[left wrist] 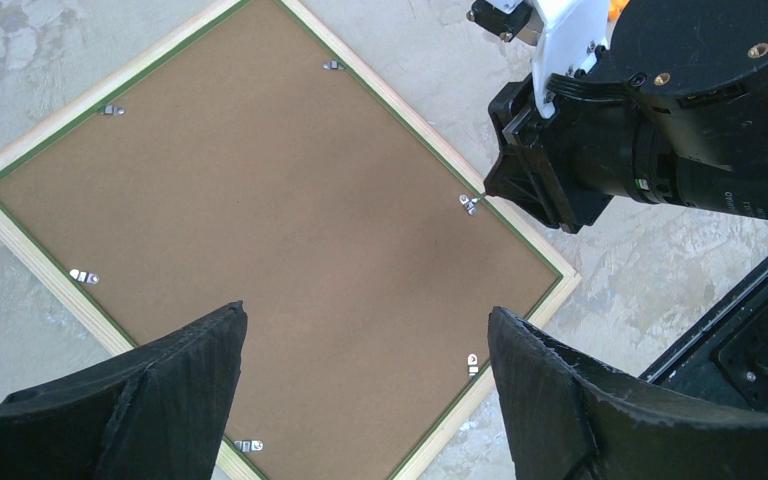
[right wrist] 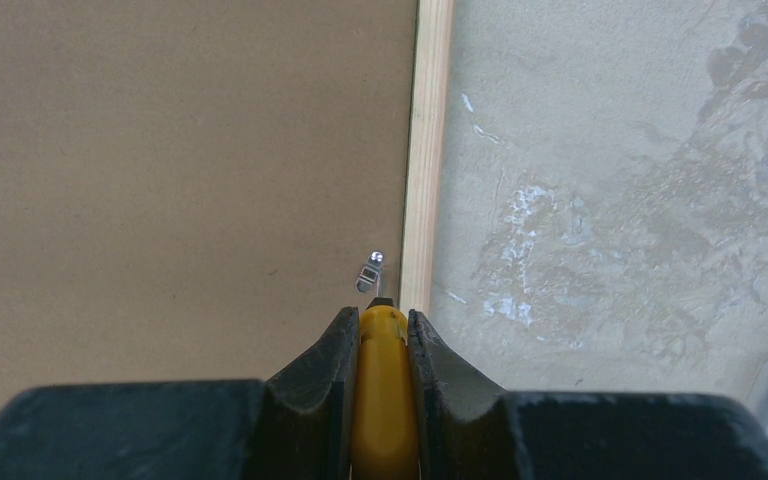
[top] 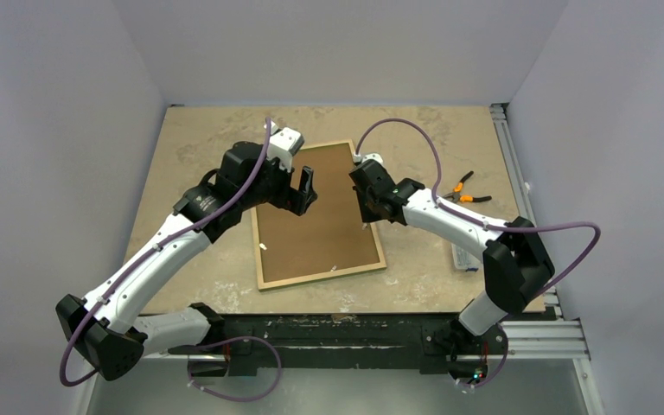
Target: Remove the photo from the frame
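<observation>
The frame (top: pixel 320 279) lies face down on the table with its light wood back edge up. The brown fibreboard back of the photo (top: pixel 320 225) fills it, held by several small metal clips. My left gripper (top: pixel 296 195) hovers open above the frame's upper left part. In the left wrist view its fingers stand wide apart over the board (left wrist: pixel 290 220), left gripper (left wrist: pixel 365 310) holding nothing. My right gripper (right wrist: pixel 382 318) is shut on a yellow-handled tool (right wrist: pixel 384 400). The tool's tip sits at a clip (right wrist: pixel 370 270) beside the frame's right rail (right wrist: pixel 425 150).
Orange-handled pliers (top: pixel 465 192) lie on the table right of the frame. A small clear plastic box (top: pixel 465 258) sits near the right edge by the metal rail. The right arm's wrist (left wrist: pixel 660 120) is close to my left gripper.
</observation>
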Available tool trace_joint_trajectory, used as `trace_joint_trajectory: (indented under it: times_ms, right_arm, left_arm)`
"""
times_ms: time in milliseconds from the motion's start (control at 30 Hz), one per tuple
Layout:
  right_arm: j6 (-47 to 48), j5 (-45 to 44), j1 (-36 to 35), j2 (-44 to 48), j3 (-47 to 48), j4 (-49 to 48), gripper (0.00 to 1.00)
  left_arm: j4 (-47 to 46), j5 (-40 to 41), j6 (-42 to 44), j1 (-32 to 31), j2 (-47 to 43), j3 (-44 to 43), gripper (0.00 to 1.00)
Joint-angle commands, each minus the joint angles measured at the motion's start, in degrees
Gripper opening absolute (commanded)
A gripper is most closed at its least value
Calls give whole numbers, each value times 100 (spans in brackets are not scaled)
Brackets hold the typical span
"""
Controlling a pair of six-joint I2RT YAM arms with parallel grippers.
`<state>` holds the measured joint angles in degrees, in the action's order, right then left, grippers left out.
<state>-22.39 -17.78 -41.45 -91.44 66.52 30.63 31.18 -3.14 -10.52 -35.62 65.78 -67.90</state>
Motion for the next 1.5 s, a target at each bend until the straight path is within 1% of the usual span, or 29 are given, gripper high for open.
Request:
trace_joint_trajectory:
  times_ms: [0, 233, 467, 600, 700, 767, 900, 967, 1033, 1133, 1200, 1300, 1467]
  right_arm:
    - [-150, 268, -12, 119, 76, -265, 0]
    - [-160, 294, -11, 115, 144, -264, 0]
    - [-173, 148, -12, 553, 124, -46, 0]
    - [-161, -117, -10, 1014, -168, 60, 0]
    - [-282, -226, -10, 1530, -597, 79, 0]
    - [-372, -284, -12, 1870, -877, 81, 0]
    - [-610, -367, -12, 2576, -1430, 101, 0]
    - [-735, -333, -12, 2951, -1661, 69, 0]
    - [-833, -315, -12, 3346, -1842, 45, 0]
    - [-921, -309, -12, 3934, -2092, -22, 0]
    - [-966, -188, -11, 4318, -2220, -83, 0]
    - [-977, 160, -7, 4575, -2415, -204, 0]
    - [-1022, 357, -12, 4586, -2674, -254, 0]
  left_arm:
    - [-87, -82, -73, 43, -15, -123, 88]
    - [-85, -86, -73, 43, -14, -119, 88]
    - [-118, -147, -122, 46, 42, -110, 88]
    - [-169, -214, -175, 40, 227, -79, 88]
    - [-250, -360, -237, 42, 452, -19, 88]
    - [-328, -565, -284, 45, 697, 20, 87]
    - [-431, -1262, -335, 4, 1296, 31, 85]
    - [-423, -1343, -390, -87, 1573, 38, 85]
    - [-365, -1146, -378, -297, 1754, 68, 85]
    - [-181, -532, -358, -804, 1963, 123, 85]
    - [-167, -350, -542, -1034, 2019, 314, 85]
    - [-306, -174, -963, -1142, 1869, 812, 85]
    - [-362, 107, -1437, -1162, 1411, 1424, 84]
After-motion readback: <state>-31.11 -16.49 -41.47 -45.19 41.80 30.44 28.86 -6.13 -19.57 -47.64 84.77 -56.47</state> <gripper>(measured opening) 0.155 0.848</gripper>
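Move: The right hand holds the orange screwdriver. The clip it works on, near the frame's right edge, lies about 5 cm ahead and 7 cm below; the near-edge clip is roughly 7 cm back and 8 cm left, the frame's near right corner about 7 cm back and 4 cm right. From the open left hand, the near-edge clip lies some 6 cm back, 8 cm right and 23 cm below, the right-edge clip about 6 cm ahead and 15 cm right. Leftward by about 1 cm first, the right hand pushes the clip with the screwdriver tip, then lifts off and withdraws back and right to some 13 cm away, tilting up and keeping its grip. After waiting, the open left hand sinks about 18 cm, drawing back and right with fingers tipping down, towards the near-edge clip; near the end it swings slightly left. ##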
